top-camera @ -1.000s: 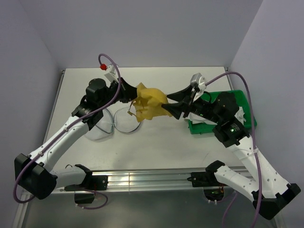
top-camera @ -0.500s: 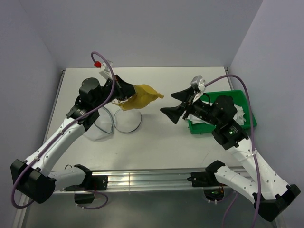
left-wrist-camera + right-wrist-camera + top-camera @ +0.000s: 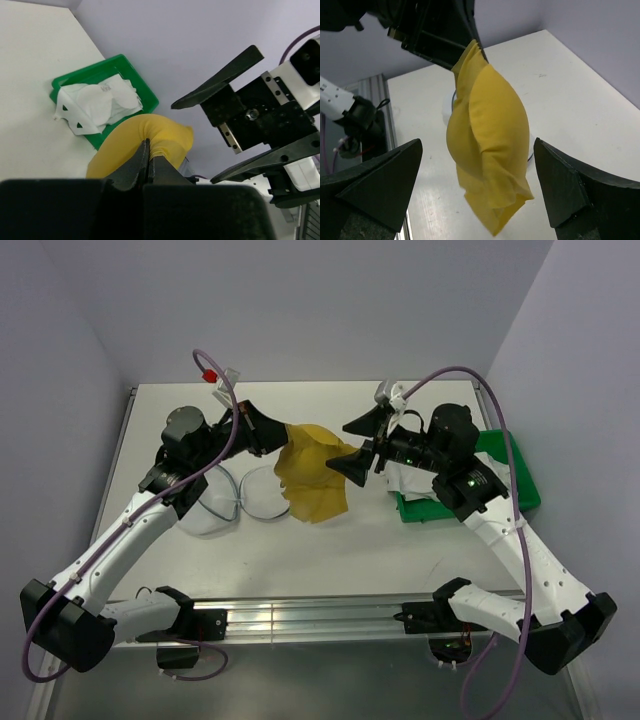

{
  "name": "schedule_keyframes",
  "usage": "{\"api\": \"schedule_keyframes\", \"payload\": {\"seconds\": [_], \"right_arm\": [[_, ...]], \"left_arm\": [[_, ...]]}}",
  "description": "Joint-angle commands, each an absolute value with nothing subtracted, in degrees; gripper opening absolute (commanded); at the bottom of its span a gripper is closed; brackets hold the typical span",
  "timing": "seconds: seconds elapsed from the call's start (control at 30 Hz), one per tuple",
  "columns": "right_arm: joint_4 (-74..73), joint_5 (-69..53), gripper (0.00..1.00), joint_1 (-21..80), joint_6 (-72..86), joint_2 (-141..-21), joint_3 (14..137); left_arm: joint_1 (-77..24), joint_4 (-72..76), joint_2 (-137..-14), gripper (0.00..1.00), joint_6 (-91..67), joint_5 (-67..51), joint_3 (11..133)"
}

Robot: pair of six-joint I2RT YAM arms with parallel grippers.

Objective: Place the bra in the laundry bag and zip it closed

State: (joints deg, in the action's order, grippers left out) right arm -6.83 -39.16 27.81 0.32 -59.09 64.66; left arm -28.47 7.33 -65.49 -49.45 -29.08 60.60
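Note:
The yellow bra (image 3: 312,478) hangs in the air over the middle of the table, pinched at its top edge by my left gripper (image 3: 268,434), which is shut on it. In the left wrist view the fingertips (image 3: 145,150) meet on the bra's yellow fabric (image 3: 162,135). My right gripper (image 3: 353,446) stands wide open just to the right of the bra. Seen from the right wrist, the bra (image 3: 487,130) dangles between the spread fingers of that gripper (image 3: 478,150), and neither touches it. The laundry bag (image 3: 240,502) lies open on the table below my left arm, its translucent hoops side by side.
A green tray (image 3: 524,490) holding crumpled white cloth (image 3: 412,483) stands at the right under my right arm; the left wrist view shows the tray (image 3: 131,66) too. Lilac walls close in the table at the back and on both sides.
My right gripper has opened wide beside the bra. The bra, earlier bunched at my left gripper, now hangs down lengthwise. My left gripper keeps its hold.

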Motion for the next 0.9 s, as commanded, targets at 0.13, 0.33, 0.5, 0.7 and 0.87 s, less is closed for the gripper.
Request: {"api": "schedule_keyframes", "payload": {"seconds": [0.13,0.33,0.5,0.7,0.87], "right_arm": [[-6.9,-45.9,0.99,27.2,-6.0,-60.9,65.2],[-5.1,-47.6,0.74,26.7,-4.3,-61.5,64.9],[-2.2,-46.9,0.29,26.7,-1.9,-60.9,62.5],[-0.3,-47.2,0.05,26.2,6.3,-60.6,63.2],[-1.6,-51.1,0.01,24.3,15.6,-64.1,66.2]], "left_arm": [[-28.3,10.3,-64.5,0.00,-53.3,-34.8,62.0],[-28.3,8.3,-64.2,0.00,-53.0,-35.0,62.4],[-28.3,7.6,-64.4,0.00,-52.8,-35.2,62.6],[-27.9,-1.7,-63.2,0.19,-46.1,-28.9,64.4],[-27.5,-7.6,-59.5,0.75,-40.4,-23.4,64.7]]}}
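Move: The bra already hangs from my closed left fingers; its middle is about 5 cm to their right and 6 cm below. From my open right hand, that middle is some 6 cm left and 6 cm below, with the left gripper about 10 cm left, 2 cm ahead and at equal height. Counted from my right hand, the laundry bag lies on the table roughly 25 cm left, 6 cm ahead, and the green bin 32 cm right, 10 cm ahead, both some 33 cm below. I sink my right hand about 2 cm, edging roughly 1 cm left, and shut its fingers on the bra's right-hand edge, then tip them about 10 degrees. My left hand keeps its pinch and eases back some 1.5 cm; once the right grip is shut, I open the left fingers about two-thirds, dropping 2 cm and backing to the left. ##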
